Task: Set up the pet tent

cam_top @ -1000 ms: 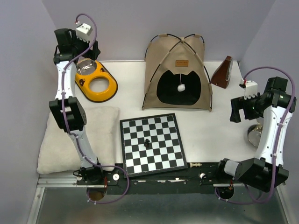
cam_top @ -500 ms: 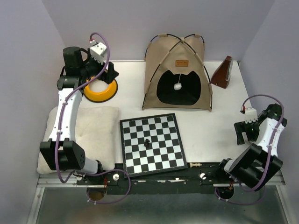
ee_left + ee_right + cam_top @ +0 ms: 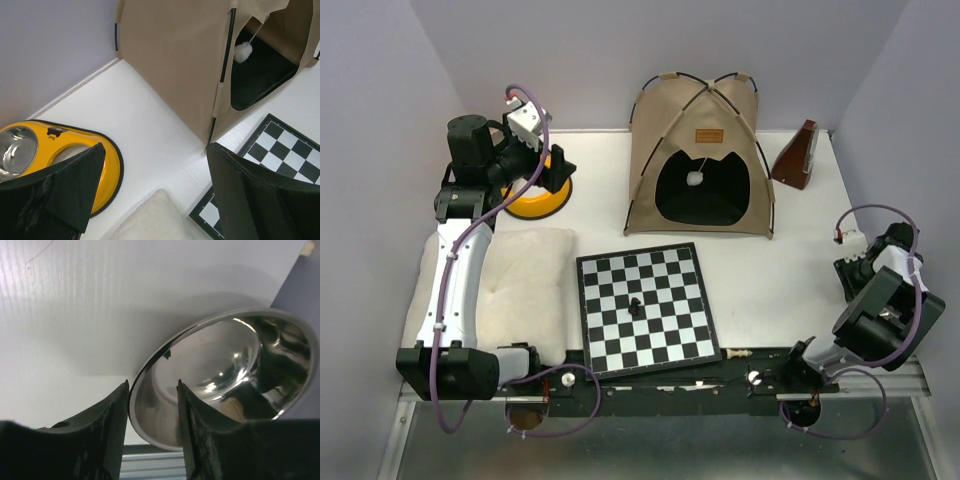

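Note:
The pet tent [image 3: 700, 150] stands upright at the back centre: tan fabric, two crossing black poles, a brown label [image 3: 709, 136] and a white pom-pom [image 3: 695, 179] hanging in its dark doorway. The left wrist view shows the tent's side wall [image 3: 180, 55] and the pom-pom [image 3: 243, 52]. My left gripper [image 3: 555, 170] hovers open over the yellow feeder, well left of the tent, with nothing between its fingers [image 3: 155, 150]. My right gripper [image 3: 848, 270] is low at the right table edge. Its jaws [image 3: 152, 390] straddle the rim of a steel bowl [image 3: 225, 365], with a gap left.
A chessboard [image 3: 645, 308] with one black piece [image 3: 635, 306] lies in front of the tent. A fluffy white cushion [image 3: 525, 290] lies at the left, a yellow feeder [image 3: 535, 198] behind it. A brown metronome [image 3: 797, 156] stands right of the tent.
My left arm swung from the back left corner out over the yellow feeder. My right arm dropped back to the bowl at the right edge and its jaws narrowed. The pom-pom has swung left.

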Robot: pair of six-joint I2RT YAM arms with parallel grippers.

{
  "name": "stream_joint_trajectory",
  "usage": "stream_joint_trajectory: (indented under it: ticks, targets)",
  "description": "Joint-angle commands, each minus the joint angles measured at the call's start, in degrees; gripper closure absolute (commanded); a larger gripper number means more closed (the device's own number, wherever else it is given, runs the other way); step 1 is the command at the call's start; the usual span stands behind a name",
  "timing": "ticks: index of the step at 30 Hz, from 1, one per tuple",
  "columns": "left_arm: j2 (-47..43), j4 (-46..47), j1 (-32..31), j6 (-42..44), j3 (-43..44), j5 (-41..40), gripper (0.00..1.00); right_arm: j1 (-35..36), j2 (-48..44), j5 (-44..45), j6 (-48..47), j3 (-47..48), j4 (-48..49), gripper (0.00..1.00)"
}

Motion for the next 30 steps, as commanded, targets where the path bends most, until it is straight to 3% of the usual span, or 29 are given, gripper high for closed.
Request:
stream_joint_trajectory:
  ticks: [1, 2, 4, 9, 15, 20, 23, 26, 30]
  targets:
    - [-0.1, -0.9, -0.1, -3.5, 0.4, -1.7, 0.01, -0.3, 1.3, -0.9, -2.6, -0.8, 1.6, 0.61]
    - [0.0, -1.4, -0.1, -3.9, 0.8, -1.2, 0.01, -0.3, 1.0, -2.4, -3.2, -0.3, -0.5, 0.7]
    - [0.1, -2.2, -0.1, -4.8, 2.1, -0.3, 0.01, -0.3, -0.9, -6.8, -4.8, 2.1, -7.5, 0.99]
    - [0.4, -4.5, -1.7, -8.5, 4.2, 2.8, 0.01, 5.2, -15.2, -21.9, -12.5, 8.0, -26.9, 0.99]
    - [0.5, -7.9, -2.5, -12.5, 4.8, 4.7, 0.03, 35.8, -29.0, -29.3, -7.6, 15.8, -36.9, 0.99]
    - [-1.3, -9.4, -3.1, -16.8, 4.0, 8.4, 0.03, 62.2, -31.1, -23.8, -0.2, 20.2, -33.1, 0.99]
    - [-3.4, -8.1, -5.7, -22.2, -2.8, 12.6, 0.02, 76.1, -30.1, -19.1, 0.4, 20.9, -28.7, 0.99]
    - [-5.7, -7.5, -10.7, -24.2, -9.5, 12.0, 0.01, 92.7, -30.1, -6.6, -1.9, 16.8, -20.9, 0.99]
    - [-7.1, -8.6, -17.6, -23.8, -13.4, 7.5, 0.01, 102.0, -28.4, 2.7, -8.0, 12.4, -11.3, 0.99]
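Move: The steel bowl's near rim is already between the right hand's half-open fingers. Its middle lies about 6 cm to that hand's right, 2 cm ahead and 2 cm lower. The chessboard is some 54 cm left and 4 cm back, the tent about 40 cm left and 28 cm ahead. From the high left hand, the bowl is roughly 77 cm right, 15 cm back and 34 cm down; the chessboard is about 17 cm right, 21 cm back. The steel bowl's rim is pinched as the right fingers shut; that hand then lifts it and sweeps it about 40 cm left, ending some 18 cm higher and slightly back, turning counter-clockwise by roughly 100 degrees. The left hand, wide open and empty, moves back and right, later also down, tipping its fingers downward, towards the bowl. ##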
